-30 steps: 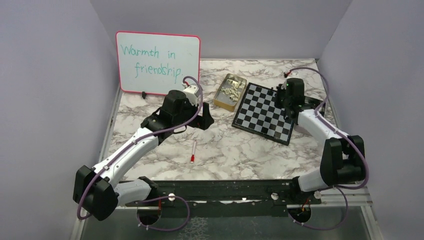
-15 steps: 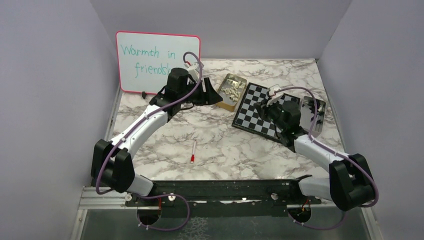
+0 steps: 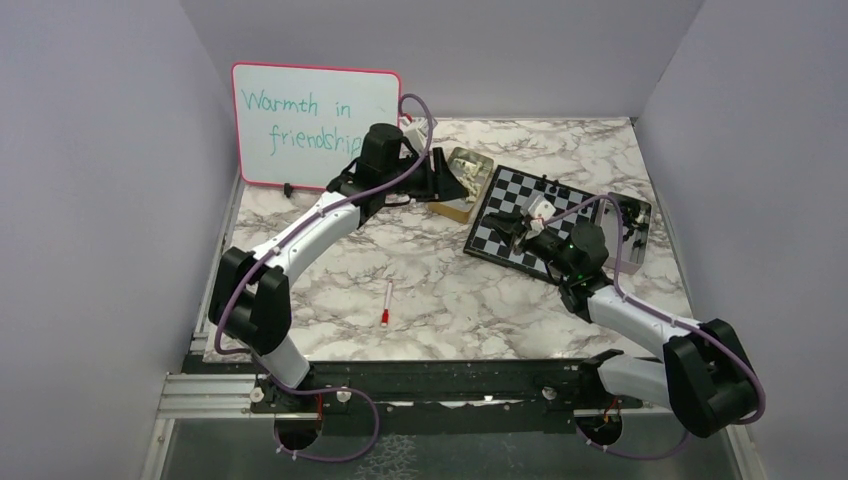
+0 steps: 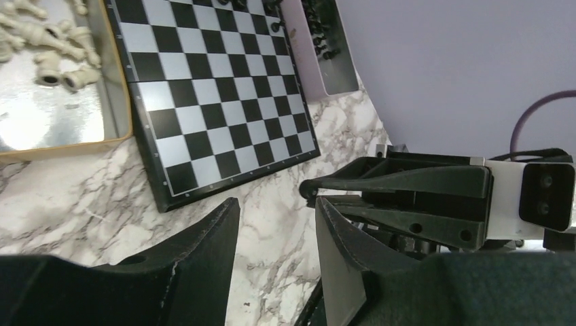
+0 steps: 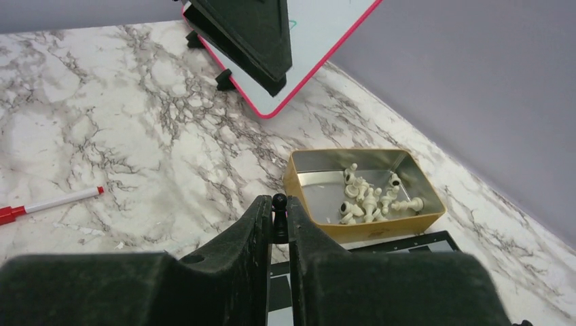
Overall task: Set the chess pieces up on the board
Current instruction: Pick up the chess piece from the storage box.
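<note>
The chessboard lies right of centre, tilted; it also shows in the left wrist view. My right gripper hovers over the board's near-left part, shut on a black pawn that stands upright between the fingers. My left gripper is open and empty, beside the gold tin of cream pieces. In the left wrist view its fingers frame bare marble. A grey tin of black pieces sits right of the board. A few black pieces stand at the board's far edge.
A pink-framed whiteboard stands at the back left. A red-capped pen lies on the marble table in front of the arms. Purple walls close in the left, right and back. A black rail runs along the near edge.
My left arm has swung right and farther back to the gold tin. My right arm has come from the grey tin across to the board's left side, holding the pawn.
</note>
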You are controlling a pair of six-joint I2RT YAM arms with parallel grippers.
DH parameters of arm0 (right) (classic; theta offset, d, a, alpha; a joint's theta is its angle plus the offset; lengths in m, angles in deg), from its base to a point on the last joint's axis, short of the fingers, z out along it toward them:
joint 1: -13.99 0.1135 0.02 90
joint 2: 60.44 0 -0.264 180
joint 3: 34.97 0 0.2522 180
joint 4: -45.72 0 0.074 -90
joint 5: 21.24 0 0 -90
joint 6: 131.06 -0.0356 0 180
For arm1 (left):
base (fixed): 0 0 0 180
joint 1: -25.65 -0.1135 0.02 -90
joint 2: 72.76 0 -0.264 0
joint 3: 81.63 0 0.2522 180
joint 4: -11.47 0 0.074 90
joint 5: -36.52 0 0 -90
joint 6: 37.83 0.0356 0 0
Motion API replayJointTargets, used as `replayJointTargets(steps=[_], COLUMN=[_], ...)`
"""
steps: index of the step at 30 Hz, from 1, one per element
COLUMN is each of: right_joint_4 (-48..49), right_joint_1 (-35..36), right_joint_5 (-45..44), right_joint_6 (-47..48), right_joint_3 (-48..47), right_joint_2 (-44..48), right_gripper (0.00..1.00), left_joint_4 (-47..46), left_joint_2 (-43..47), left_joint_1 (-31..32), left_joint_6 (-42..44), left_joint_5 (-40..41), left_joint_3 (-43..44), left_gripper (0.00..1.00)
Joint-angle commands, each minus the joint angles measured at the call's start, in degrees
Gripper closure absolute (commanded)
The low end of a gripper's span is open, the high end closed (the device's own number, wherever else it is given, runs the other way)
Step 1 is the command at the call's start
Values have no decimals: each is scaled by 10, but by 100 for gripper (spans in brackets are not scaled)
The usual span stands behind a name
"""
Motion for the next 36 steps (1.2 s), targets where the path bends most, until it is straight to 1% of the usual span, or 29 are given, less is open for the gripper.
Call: replayJointTargets(steps=[1,11,15,24,32,35,36], right_joint_4=[37,48,45,41,47,53,56], right_joint_1=[6,10,10,11,12,12,12], right_joint_5=[28,25,18,16,21,23,21], right_joint_6=[27,42,46,51,57,60,60], right_joint_3=[7,16,17,16,20,23,24], right_joint_2=[17,18,22,25,18,17,17], right_gripper=[82,82,82,82,82,82,82], left_joint_4=[-21,-22,-21,-14,-14,-14,-13], left_joint_2=[-8,-40,-45,-61,-76,-81,-83], left_joint_1=[29,66,74,83,91,91,91], left_joint_6=[21,35,42,48,47,46,45], left_joint_5=[-27,-58,-69,-66,-68,-69,-70], left_joint_3=[29,44,46,47,54,53,53], left_gripper=[54,54,57,61,70,80,81])
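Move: The black chess piece, gripped in the right fingertips about 1 cm ahead and 1 cm left of that hand's point, lies roughly 8 cm to the left hand's right, 4 cm back and 2 cm lower. The chessboard's middle is about 9 cm ahead, 18 cm right and 21 cm below the left hand; the box of white pieces is some 18 cm ahead, hardly 1 cm right and 20 cm below. The left hand closes in on the black piece held out by the right gripper, though contact can't be made out: it swings right and back about 8 cm, sinks a couple of centimetres late and turns some 15 degrees clockwise, slowing as its half-open fingers narrow by half around the piece. The right hand keeps its pinch and nearly stays put, its fingers tilting up slightly. ##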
